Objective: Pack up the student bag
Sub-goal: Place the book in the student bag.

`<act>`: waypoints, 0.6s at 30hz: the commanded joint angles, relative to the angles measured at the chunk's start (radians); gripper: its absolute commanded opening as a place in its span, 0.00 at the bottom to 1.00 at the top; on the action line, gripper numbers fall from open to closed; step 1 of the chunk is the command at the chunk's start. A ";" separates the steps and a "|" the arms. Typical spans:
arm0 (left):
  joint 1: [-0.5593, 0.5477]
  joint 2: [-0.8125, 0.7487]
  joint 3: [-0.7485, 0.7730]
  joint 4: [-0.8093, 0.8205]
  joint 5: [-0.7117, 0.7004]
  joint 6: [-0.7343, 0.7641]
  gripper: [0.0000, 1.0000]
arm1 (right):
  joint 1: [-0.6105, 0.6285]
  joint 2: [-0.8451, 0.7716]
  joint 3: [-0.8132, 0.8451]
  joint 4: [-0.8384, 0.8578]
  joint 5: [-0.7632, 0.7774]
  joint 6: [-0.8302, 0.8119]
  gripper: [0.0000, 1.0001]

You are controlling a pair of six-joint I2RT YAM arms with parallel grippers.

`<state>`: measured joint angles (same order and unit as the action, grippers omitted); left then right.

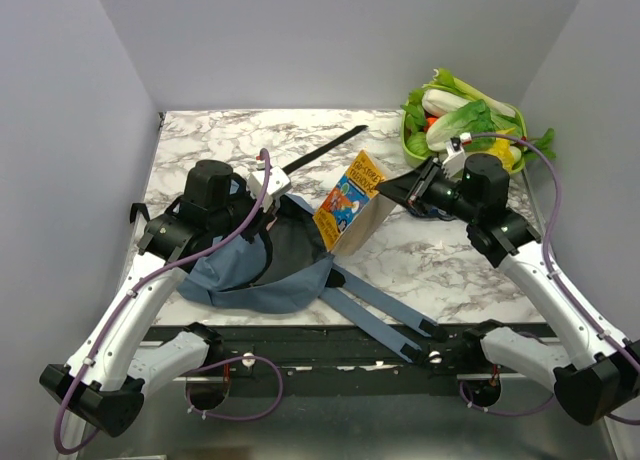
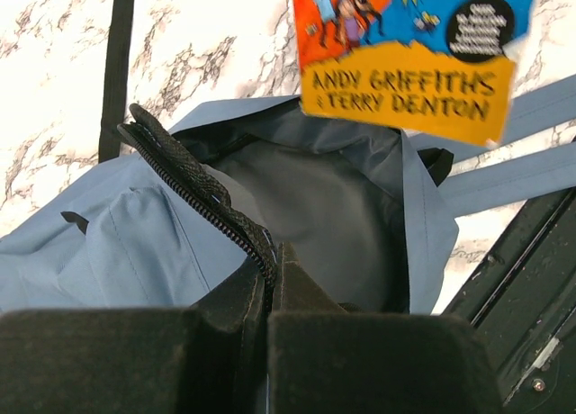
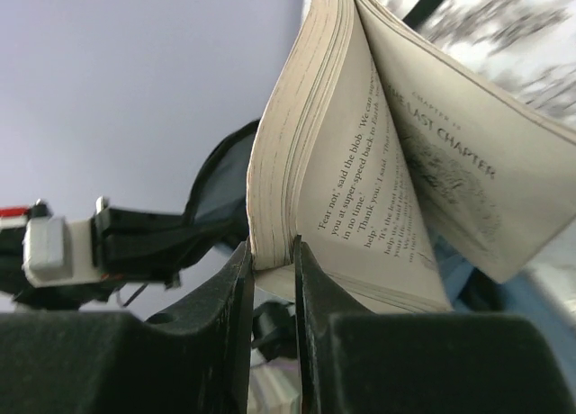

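Observation:
The student bag [image 1: 250, 280] lies at the near left of the table, its mouth held open; it is dusty blue with a dark inside [image 2: 324, 198]. My left gripper [image 2: 273, 256] is shut on the bag's black zipper edge [image 2: 184, 180] and holds it up. My right gripper [image 3: 273, 252] is shut on a thick block of pages of a paperback book [image 3: 360, 171]. Its last pages and back cover hang loose. The book [image 1: 348, 202], with an orange and blue cover [image 2: 405, 54], hangs tilted just above the far right rim of the bag's opening.
A green basket [image 1: 408, 140] of leafy vegetables stands at the far right corner. A long black strap [image 1: 320, 155] lies across the marble tabletop behind the bag. Two blue shoulder straps [image 1: 385, 315] run toward the near edge. Grey walls enclose three sides.

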<state>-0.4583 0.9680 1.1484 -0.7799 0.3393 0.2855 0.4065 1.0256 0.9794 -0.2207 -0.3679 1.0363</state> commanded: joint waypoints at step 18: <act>-0.002 -0.008 0.116 0.001 0.020 0.001 0.00 | 0.258 0.391 -0.024 0.703 -0.154 0.378 0.00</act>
<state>-0.4583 0.9936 1.2041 -0.8135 0.3321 0.2913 0.6544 1.3136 0.9623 0.1944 -0.5163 1.3109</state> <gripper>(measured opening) 0.033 0.267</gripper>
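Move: Some 18 cm to the left of the right hand, 3 cm nearer the base and about 18 cm below it, is the mouth of the student bag, where the held book is to go. The blue pencil case lies 12 cm ahead, 16 cm to the right and 26 cm below; the bag's blue straps are about 18 cm back, 3 cm right and equally low. For the left hand, the mouth is about 9 cm right, 3 cm ahead and 12 cm below. Carrying the book, still pinched at its upper end, the right hand sweeps about 12 cm left to bring it over the bag's mouth, easing some 3 cm back early on and sinking only about 1 cm. The wrist turns some 25 degrees, partly counter-clockwise and partly left side up. Meanwhile the left hand keeps its grip on the zipped edge of the bag, raising it about 1 cm. ##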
